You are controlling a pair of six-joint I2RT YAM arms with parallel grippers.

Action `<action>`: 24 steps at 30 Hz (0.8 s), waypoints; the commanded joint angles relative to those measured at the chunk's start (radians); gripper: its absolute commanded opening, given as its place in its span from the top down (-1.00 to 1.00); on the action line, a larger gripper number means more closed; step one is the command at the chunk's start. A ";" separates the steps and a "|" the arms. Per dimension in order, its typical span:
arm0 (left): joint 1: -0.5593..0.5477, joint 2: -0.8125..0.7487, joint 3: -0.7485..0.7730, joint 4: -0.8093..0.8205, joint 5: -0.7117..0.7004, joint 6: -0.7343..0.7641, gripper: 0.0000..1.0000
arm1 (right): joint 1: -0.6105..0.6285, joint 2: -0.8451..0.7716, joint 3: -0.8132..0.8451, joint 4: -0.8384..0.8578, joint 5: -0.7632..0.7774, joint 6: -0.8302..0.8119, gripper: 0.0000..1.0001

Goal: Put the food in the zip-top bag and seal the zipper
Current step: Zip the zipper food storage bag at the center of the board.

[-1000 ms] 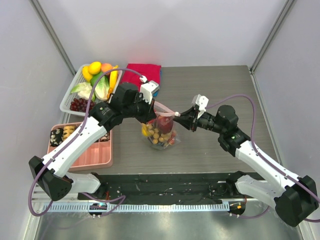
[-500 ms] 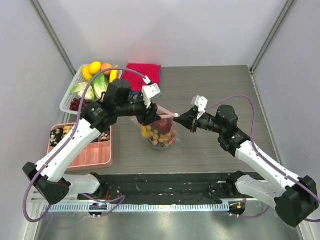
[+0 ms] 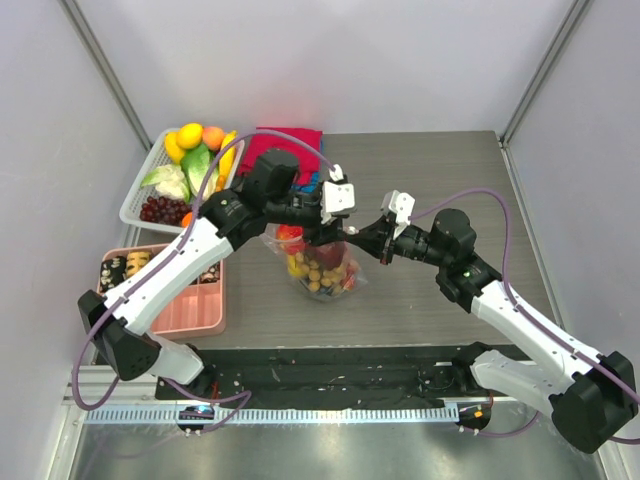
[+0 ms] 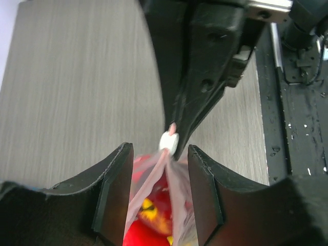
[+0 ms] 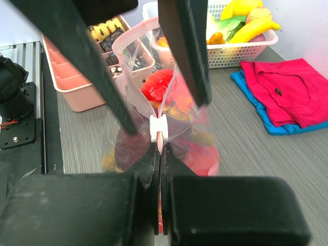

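Note:
The zip-top bag (image 3: 320,268) stands mid-table, holding several food toys in red, yellow and orange (image 3: 312,272). My right gripper (image 3: 368,238) is shut on the bag's pink zipper strip at its right end; in the right wrist view (image 5: 160,154) the strip runs between its closed fingers, with the white slider (image 5: 157,130) just beyond the tips. My left gripper (image 3: 335,222) is open over the bag's mouth. In the left wrist view (image 4: 159,154) its fingers straddle the pink strip (image 4: 163,169) without touching it. The slider (image 4: 169,141) lies just ahead, and red and yellow food (image 4: 148,218) shows below.
A white basket (image 3: 138,203) with more fruits and vegetables stands at the back left. A pink tray (image 3: 190,310) lies at the left front. A red cloth (image 3: 292,143) on a blue one lies behind the bag. A black mat (image 3: 330,370) runs along the near edge.
My left gripper has swung right along the bag's mouth, from its left end to close beside my right gripper. The right gripper has kept its hold and barely moved.

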 commanded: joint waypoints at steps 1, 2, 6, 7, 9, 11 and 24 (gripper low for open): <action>-0.042 0.003 0.025 0.033 0.048 0.072 0.00 | 0.008 -0.018 0.060 0.055 0.004 -0.022 0.98; -0.044 0.006 0.026 0.033 0.046 0.072 0.03 | 0.010 -0.017 0.060 0.055 0.004 -0.024 0.98; -0.046 0.017 0.029 0.028 0.045 0.069 0.28 | 0.010 -0.021 0.059 0.051 0.004 -0.025 0.98; -0.046 0.017 0.028 0.027 0.043 0.069 0.35 | 0.008 -0.023 0.057 0.051 0.006 -0.025 0.98; -0.044 0.010 0.022 0.011 0.021 0.077 0.53 | 0.010 -0.032 0.056 0.046 0.012 -0.025 0.98; -0.044 0.001 0.003 -0.009 -0.003 0.090 0.67 | 0.010 -0.038 0.048 0.046 0.018 -0.028 0.98; 0.068 -0.062 -0.089 0.010 -0.036 0.038 0.73 | 0.010 -0.073 0.033 0.028 0.052 -0.035 0.98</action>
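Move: The white zipper slider sits just past the left hand's open fingertips, about 1 cm back, 2 cm to the right and 1 cm below it. The right hand's fingertips, shut on the zipper's end, are some 2 cm back and 4 cm right of the left hand. The bagged food lies about 4 cm back, 4 cm left and 10 cm below. From the right hand the slider is roughly 2 cm left, 1 cm ahead. Right and back by about 2 cm, the left hand first eases its open fingers around the slider beside the right fingertips and closes them to pinch it. It then reverses, drawing the slider left and forward along the zipper about 3 cm, sinking slightly, while the right hand stays in place and keeps its pinch on the zipper's end. ##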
